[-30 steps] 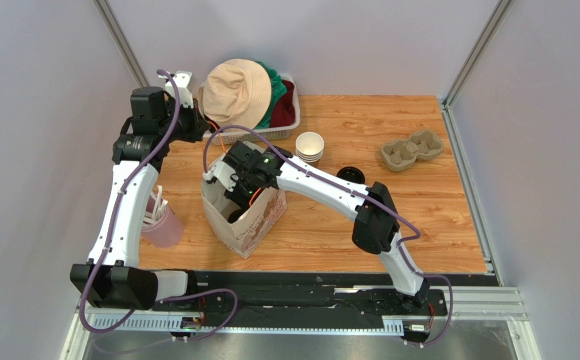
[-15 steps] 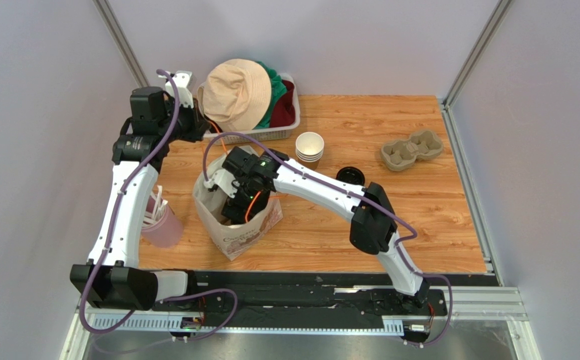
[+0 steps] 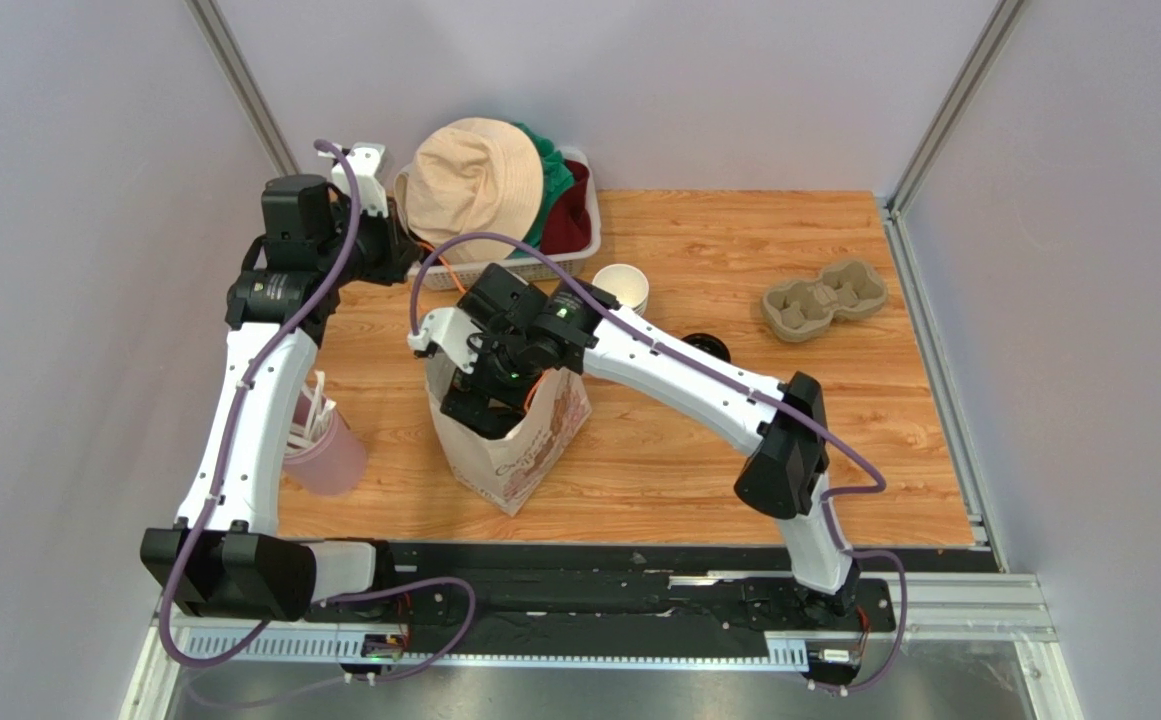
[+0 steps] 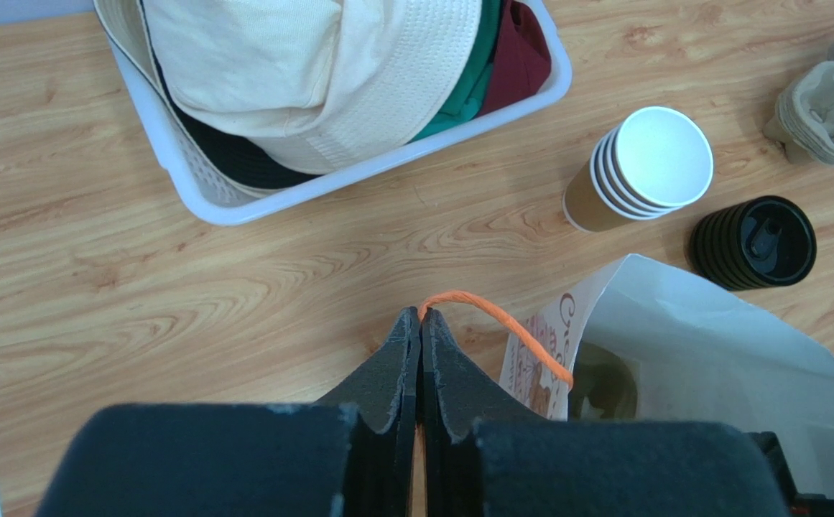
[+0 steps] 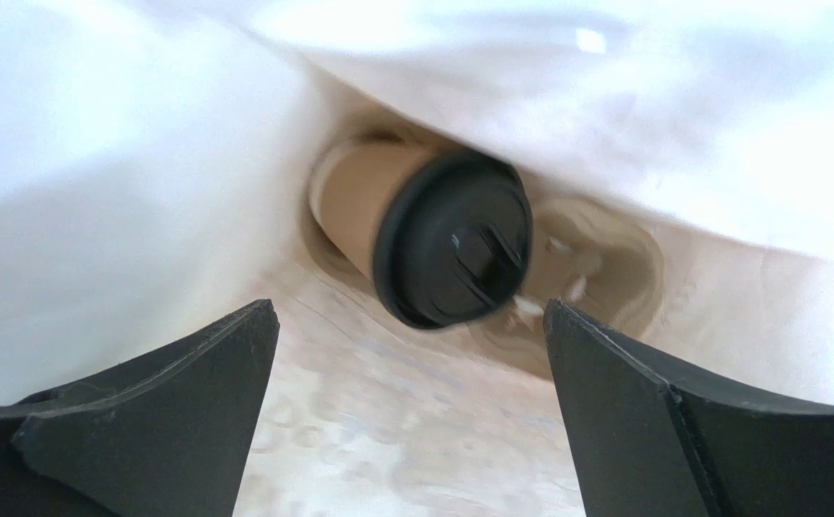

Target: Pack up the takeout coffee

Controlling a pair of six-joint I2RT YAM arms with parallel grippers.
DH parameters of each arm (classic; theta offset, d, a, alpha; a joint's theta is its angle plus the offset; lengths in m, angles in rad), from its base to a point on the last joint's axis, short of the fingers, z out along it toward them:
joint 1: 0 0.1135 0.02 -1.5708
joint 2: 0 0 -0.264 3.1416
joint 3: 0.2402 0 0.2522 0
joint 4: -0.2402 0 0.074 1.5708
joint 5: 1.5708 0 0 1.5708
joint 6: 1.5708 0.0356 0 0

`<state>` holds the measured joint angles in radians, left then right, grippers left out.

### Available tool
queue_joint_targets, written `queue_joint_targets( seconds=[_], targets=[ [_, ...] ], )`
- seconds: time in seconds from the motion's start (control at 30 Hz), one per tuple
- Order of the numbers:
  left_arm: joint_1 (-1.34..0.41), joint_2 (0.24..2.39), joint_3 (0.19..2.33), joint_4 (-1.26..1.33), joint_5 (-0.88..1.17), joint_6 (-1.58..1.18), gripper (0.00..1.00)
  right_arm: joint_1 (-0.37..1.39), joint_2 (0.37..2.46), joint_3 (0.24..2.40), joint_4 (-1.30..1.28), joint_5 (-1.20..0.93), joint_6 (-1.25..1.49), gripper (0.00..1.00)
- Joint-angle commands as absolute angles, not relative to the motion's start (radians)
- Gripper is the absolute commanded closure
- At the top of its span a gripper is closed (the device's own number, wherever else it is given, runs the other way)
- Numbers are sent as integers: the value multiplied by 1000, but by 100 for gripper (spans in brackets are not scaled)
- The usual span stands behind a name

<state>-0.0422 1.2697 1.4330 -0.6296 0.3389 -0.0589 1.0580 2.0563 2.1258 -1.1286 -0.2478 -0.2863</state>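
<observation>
The takeout coffee (image 5: pixel 432 242), a kraft-brown cup with a black lid (image 5: pixel 456 256), rests tilted at the bottom of the white paper bag (image 3: pixel 519 443), lid toward the right wrist camera. My right gripper (image 5: pixel 410 312) is open inside the bag's mouth, above the cup and apart from it. From above, the right wrist (image 3: pixel 499 368) hides the bag's opening. My left gripper (image 4: pixel 421 318) is shut on the bag's orange handle (image 4: pixel 486 310), holding it up to the left of the bag (image 4: pixel 702 345).
A white basket (image 3: pixel 579 263) of hats stands at the back. A stack of paper cups (image 3: pixel 619 285), black lids (image 3: pixel 709 348) and a pulp cup carrier (image 3: pixel 824 300) lie right of the bag. A pink cup of straws (image 3: pixel 328 450) stands beside the left arm.
My right gripper has opened inside the bag. The right arm has risen, and the bag has shifted right. The left arm held still.
</observation>
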Motion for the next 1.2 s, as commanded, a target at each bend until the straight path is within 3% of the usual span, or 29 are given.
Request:
queue_joint_targets(
  seconds=[0.0, 0.27, 0.4, 0.5, 0.97, 1.17],
  targets=[
    [-31, 1239, 1433, -571, 342, -67, 94, 1068, 2002, 2137, -1095, -279, -305, 1],
    [-31, 1243, 1425, -566, 359, -66, 89, 1066, 1962, 2157, -1026, -189, -345, 1],
    [-31, 1246, 1422, -563, 371, -66, 78, 1057, 1960, 2172, -1014, -169, -342, 1],
    [-31, 1244, 1417, -560, 385, -66, 76, 1058, 1953, 2125, -970, -157, -330, 1],
    [-31, 1258, 1402, -542, 449, -67, 74, 1049, 1970, 1987, -755, 106, -365, 1],
    [-31, 1264, 1399, -535, 468, -67, 74, 1022, 1970, 2028, -698, 196, -370, 1]
  ],
)
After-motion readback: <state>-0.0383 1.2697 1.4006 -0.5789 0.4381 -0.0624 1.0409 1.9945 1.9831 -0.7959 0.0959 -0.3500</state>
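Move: The orange handle on the bag's far-left side is shut in the left hand's fingertips, its strands sagging about 2 cm back, 2 cm right and 3 cm below that hand point. From the right hand, open in the bag's mouth, that handle is roughly 14 cm ahead, 5 cm left and 8 cm higher; the lidded coffee cup lies in its carrier some 10 cm below and 2 cm left, level fore and aft. The stacked cups stand 17 cm ahead, 15 cm right and 10 cm below the right hand. The right hand, already clear of the coffee cup and still wide open, rises about 3 cm, then sweeps forward along the bag's mouth towards the handle at its far-left side, dipping slightly on the way, some 8 cm forward in all, while the fingertips tip forward over 20 degrees and the hand turns about 10 degrees clockwise. Meanwhile the left hand opens its fingers to about a quarter, loosening its pinch on the orange handle, and eases 1.5 cm to the right with a 5-degree clockwise turn. ##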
